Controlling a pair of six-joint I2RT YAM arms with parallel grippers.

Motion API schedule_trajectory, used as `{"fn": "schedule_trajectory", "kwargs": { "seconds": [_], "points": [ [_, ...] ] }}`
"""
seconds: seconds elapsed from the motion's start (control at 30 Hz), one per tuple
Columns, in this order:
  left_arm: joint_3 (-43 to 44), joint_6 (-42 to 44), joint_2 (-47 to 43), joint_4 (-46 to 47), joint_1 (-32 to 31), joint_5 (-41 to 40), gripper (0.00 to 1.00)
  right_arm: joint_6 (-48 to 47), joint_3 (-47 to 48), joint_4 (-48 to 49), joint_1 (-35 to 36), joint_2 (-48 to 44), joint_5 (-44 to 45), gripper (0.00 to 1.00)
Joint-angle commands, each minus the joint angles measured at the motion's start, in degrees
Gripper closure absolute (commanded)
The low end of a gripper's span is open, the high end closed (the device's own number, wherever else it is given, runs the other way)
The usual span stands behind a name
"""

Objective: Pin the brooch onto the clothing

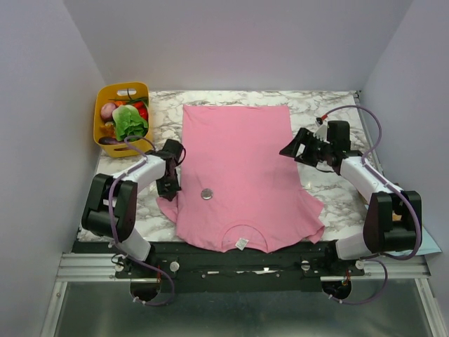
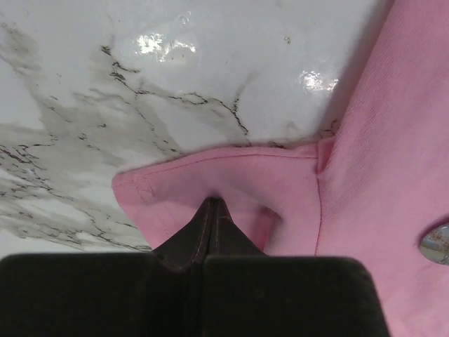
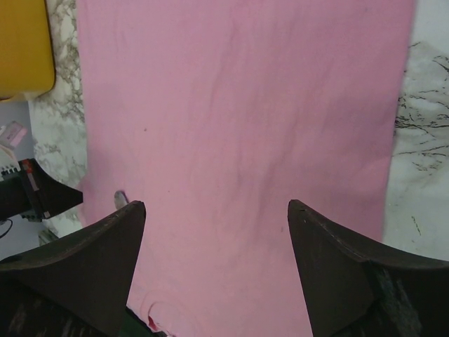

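Note:
The pink clothing [image 1: 242, 154] lies flat on the marble table, neckline and white label [image 1: 241, 243] toward the arms. The brooch [image 1: 206, 194], a small round grey disc, rests on the shirt's left chest area; it also peeks in as the brooch [image 2: 436, 244] at the right edge and the brooch [image 3: 121, 199] beside a finger. My left gripper [image 1: 170, 191] sits on the left sleeve; its jaws are shut [image 2: 212, 205] with pink sleeve fabric [image 2: 231, 175] puckered at the tips. My right gripper [image 1: 290, 148] hovers open [image 3: 214, 207] over the shirt's [image 3: 238, 105] right side, holding nothing.
A yellow basket [image 1: 121, 93] with toy vegetables stands at the table's back left, its corner visible as the basket [image 3: 24, 49]. Marble tabletop [image 1: 337, 189] shows to the right of the shirt and beside the sleeve [image 2: 140, 91]. White walls enclose three sides.

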Motion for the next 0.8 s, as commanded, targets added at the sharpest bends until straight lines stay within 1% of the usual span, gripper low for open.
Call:
{"fn": "schedule_trajectory", "kwargs": {
  "seconds": [0.0, 0.1, 0.27, 0.33, 0.47, 0.6, 0.77],
  "points": [
    [1.25, -0.62, 4.61, -2.43, -0.49, -5.95, 1.00, -1.12, 0.83, -1.38, 0.24, 0.01, 0.09, 0.09],
    [2.48, -1.50, 6.98, -3.83, -0.93, -8.68, 1.00, -1.21, 0.66, -1.56, 0.16, -0.60, 1.23, 0.09],
    [5.82, -2.46, 9.98, -7.88, -1.10, -16.50, 1.00, -1.21, 0.57, -1.56, 0.24, -1.13, 1.76, 0.08],
    [8.27, -1.24, 11.56, -10.16, -1.37, -18.18, 1.00, -1.21, 0.48, -1.56, 0.24, -1.04, 1.85, 0.08],
    [13.37, -0.44, 15.34, -15.61, -2.95, -25.89, 1.00, -1.30, 0.65, -1.64, 0.24, -0.17, 1.67, 0.08],
    [17.15, -0.18, 20.08, -18.51, -3.39, -29.16, 1.00, -1.39, 1.09, -1.73, 0.16, 0.45, 1.76, 0.08],
    [20.93, -0.53, 23.87, -21.15, -4.35, -32.59, 1.00, -1.65, 1.53, -1.91, 0.24, 0.54, 2.29, 0.08]
  ]
}}
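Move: The clothing's sleeve on the robot's left lies right under the shut left fingertips, its middle about 1 cm back and 1 cm below. From that hand the brooch is some 12 cm to the right and 1 cm ahead, and the yellow basket about 23 cm ahead and 14 cm to the left. From the right hand the sleeve is roughly 39 cm left, 12 cm back and 12 cm below. Keep the left gripper shut with its tips pressing down on the sleeve, and sweep left along the table, away from the brooch, about 5 cm, easing a little forward as you go. Stay level, and lean the wrist over some 30 degrees so that the fingertips swing out to the left, dragging the cloth towards its outer end. ##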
